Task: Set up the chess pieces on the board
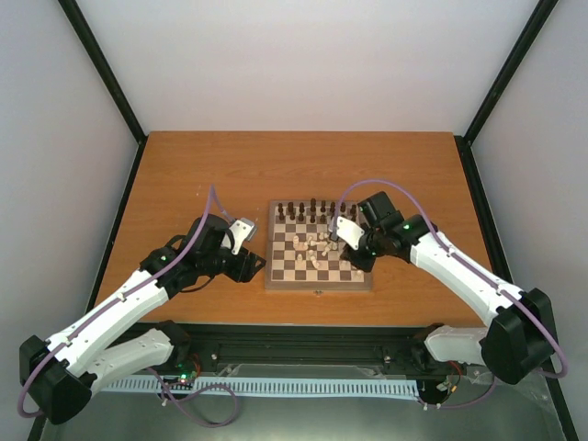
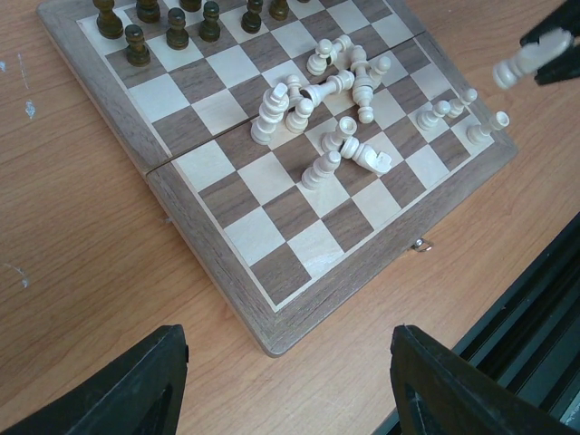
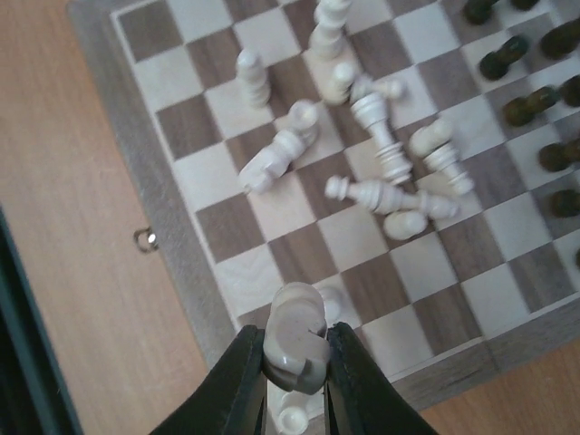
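The board (image 1: 319, 286) lies mid-table, its border also in the left wrist view (image 2: 213, 272) and the right wrist view (image 3: 136, 154). Dark chess pieces (image 1: 312, 209) (image 2: 172, 27) (image 3: 535, 63) stand in rows along its far edge. Cream pieces (image 1: 317, 250) (image 2: 317, 109) (image 3: 381, 163) lie toppled in a heap mid-board. A few cream pawns (image 2: 435, 113) stand near the board's near right corner. My right gripper (image 1: 342, 234) (image 3: 296, 349) is shut on a cream piece (image 3: 294, 335) (image 2: 517, 68), held above that corner. My left gripper (image 1: 244, 246) (image 2: 285, 381) is open and holds nothing, over bare table beside the board's near left corner.
A small brass latch (image 2: 420, 244) (image 3: 145, 239) sticks out of the board's near edge. A black rail (image 2: 535, 308) runs along the table's front edge. Black frame posts (image 1: 106, 69) and pale walls close in the table on three sides.
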Motion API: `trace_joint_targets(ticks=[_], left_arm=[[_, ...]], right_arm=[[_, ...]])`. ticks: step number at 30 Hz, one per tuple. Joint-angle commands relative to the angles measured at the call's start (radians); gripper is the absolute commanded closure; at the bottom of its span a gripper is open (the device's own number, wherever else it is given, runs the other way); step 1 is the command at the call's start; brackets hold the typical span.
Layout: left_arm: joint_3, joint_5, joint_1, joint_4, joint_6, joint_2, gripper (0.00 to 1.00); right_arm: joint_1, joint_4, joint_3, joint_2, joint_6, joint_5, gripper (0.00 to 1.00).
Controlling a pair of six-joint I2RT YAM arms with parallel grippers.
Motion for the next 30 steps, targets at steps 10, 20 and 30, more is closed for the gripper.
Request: trace_joint_targets(ticks=[10, 20, 30], left_arm=[[0.019, 0.011, -0.010, 0.001, 0.011, 0.002, 0.36], [0.019, 0.012, -0.010, 0.001, 0.011, 0.000, 0.36], [0.018, 0.014, -0.010, 0.000, 0.011, -0.002, 0.36]], right_arm=[[0.051, -0.019, -0.142, 0.003, -0.065, 0.004, 0.87], [0.072, 0.047, -0.169, 0.070, -0.023, 0.101, 0.87], [0.075, 0.081, -0.159, 0.129, -0.010, 0.155, 0.86]])
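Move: Below the right hand, which already holds a white piece, the empty dark square next to the board's near right corner lies about 3 cm back, 2 cm to the right and 12 cm down. One white pawn stands some 3 cm farther out than that square, a second pawn 3 cm to the right of the first, and a white corner piece 3 cm right of the square. From the left hand the square is about 25 cm to the right, about level ahead and some 15 cm down. Lowering the held white piece about 8.5 cm towards the empty dark square beside the corner piece, the right hand first sweeps down and back nearly 5 cm and slightly right, then eases forward a little while it slows its descent. Its fingers keep their grip and tilt about 15 degrees nearer to straight down. ##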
